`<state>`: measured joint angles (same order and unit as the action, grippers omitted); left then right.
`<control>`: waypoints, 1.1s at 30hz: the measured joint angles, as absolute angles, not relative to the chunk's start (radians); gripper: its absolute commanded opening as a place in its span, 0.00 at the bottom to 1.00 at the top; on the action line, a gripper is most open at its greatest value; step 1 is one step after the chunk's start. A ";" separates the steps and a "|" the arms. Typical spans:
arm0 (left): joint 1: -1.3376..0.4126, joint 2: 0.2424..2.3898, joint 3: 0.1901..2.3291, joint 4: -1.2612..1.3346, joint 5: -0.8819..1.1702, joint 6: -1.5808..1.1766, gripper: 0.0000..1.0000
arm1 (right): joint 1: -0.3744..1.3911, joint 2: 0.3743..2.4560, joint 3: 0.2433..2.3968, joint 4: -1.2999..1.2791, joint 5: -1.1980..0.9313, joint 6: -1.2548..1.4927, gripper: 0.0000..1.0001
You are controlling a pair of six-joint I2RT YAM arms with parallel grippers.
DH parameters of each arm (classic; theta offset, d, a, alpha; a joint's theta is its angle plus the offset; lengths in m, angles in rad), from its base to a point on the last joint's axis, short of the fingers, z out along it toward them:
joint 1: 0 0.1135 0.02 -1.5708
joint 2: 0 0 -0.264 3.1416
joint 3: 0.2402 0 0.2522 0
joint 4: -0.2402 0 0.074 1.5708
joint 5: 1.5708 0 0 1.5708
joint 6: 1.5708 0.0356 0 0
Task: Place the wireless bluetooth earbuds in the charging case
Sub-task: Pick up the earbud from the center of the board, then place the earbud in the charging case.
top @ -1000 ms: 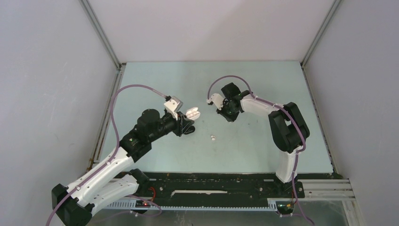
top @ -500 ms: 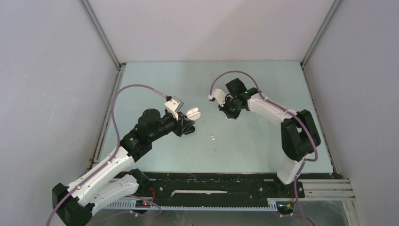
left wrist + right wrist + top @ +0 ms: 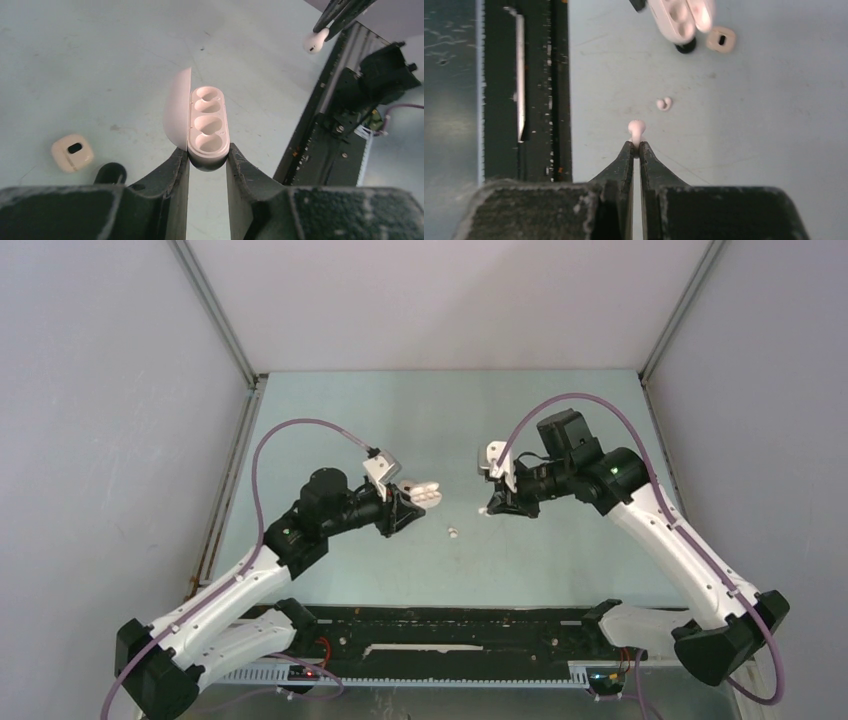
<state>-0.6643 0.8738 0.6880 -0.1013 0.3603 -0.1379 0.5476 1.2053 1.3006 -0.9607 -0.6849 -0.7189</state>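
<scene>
My left gripper (image 3: 207,154) is shut on the base of a white charging case (image 3: 207,125), held above the table with its lid hinged open to the left and its wells empty. From the top view the case (image 3: 425,492) sits left of centre, just beyond the left gripper (image 3: 408,508). My right gripper (image 3: 636,145) is shut on the stem of a white earbud (image 3: 636,128), which hangs right of the case (image 3: 484,510). The left wrist view shows this earbud (image 3: 315,41) at top right. A second white earbud (image 3: 453,533) lies on the table between the arms.
A beige square piece with a dark slot (image 3: 72,152) and a small black round thing (image 3: 110,172) lie on the table under the case. The black rail (image 3: 450,625) runs along the near edge. Grey walls stand on three sides.
The right gripper shut on an earbud and carried it from the back centre, the arm rising. The left arm shifted the case slightly right.
</scene>
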 measured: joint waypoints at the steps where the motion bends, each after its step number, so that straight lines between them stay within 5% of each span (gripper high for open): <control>1: -0.665 0.884 0.688 -0.093 0.395 -0.133 0.00 | 0.562 1.194 1.301 -0.968 -0.701 -0.716 0.00; 16: -0.762 0.920 0.678 -0.058 0.686 -0.022 0.00 | 0.689 1.301 1.523 -1.036 -0.793 -0.580 0.00; 33: -0.794 0.896 0.668 -0.055 0.723 0.071 0.00 | 0.852 1.416 1.578 -1.061 -0.690 -0.530 0.00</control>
<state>-0.7944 0.8955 0.6678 -0.0551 0.7231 0.0711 0.8516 1.4158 1.5776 -1.0611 -0.6899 -0.5297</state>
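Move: The right fingers hold a white earbud; the open white charging case for it, in the left fingers, is about 12 cm to their left, 3 cm ahead, level. From the left hand that earbud is some 14 cm right, 2 cm back, 1 cm lower; on the board some 22 cm below lie the black case, 10 cm ahead and 3 cm left, and the peach case, 17 cm ahead and 2 cm left. The loose white earbud lies about 8 cm ahead, 6 cm left and 23 cm below the right hand. The left hand carries the open charging case back about 8 cm and some 4 cm right, keeping its grip and swinging about 30 degrees clockwise until its fingers point to the robot's right. The right hand, still pinching the earbud, comes left about 8 cm and back some 6 cm, rising on the way and then sinking about 3 cm over the case's slots, with a slight counter-clockwise turn. ##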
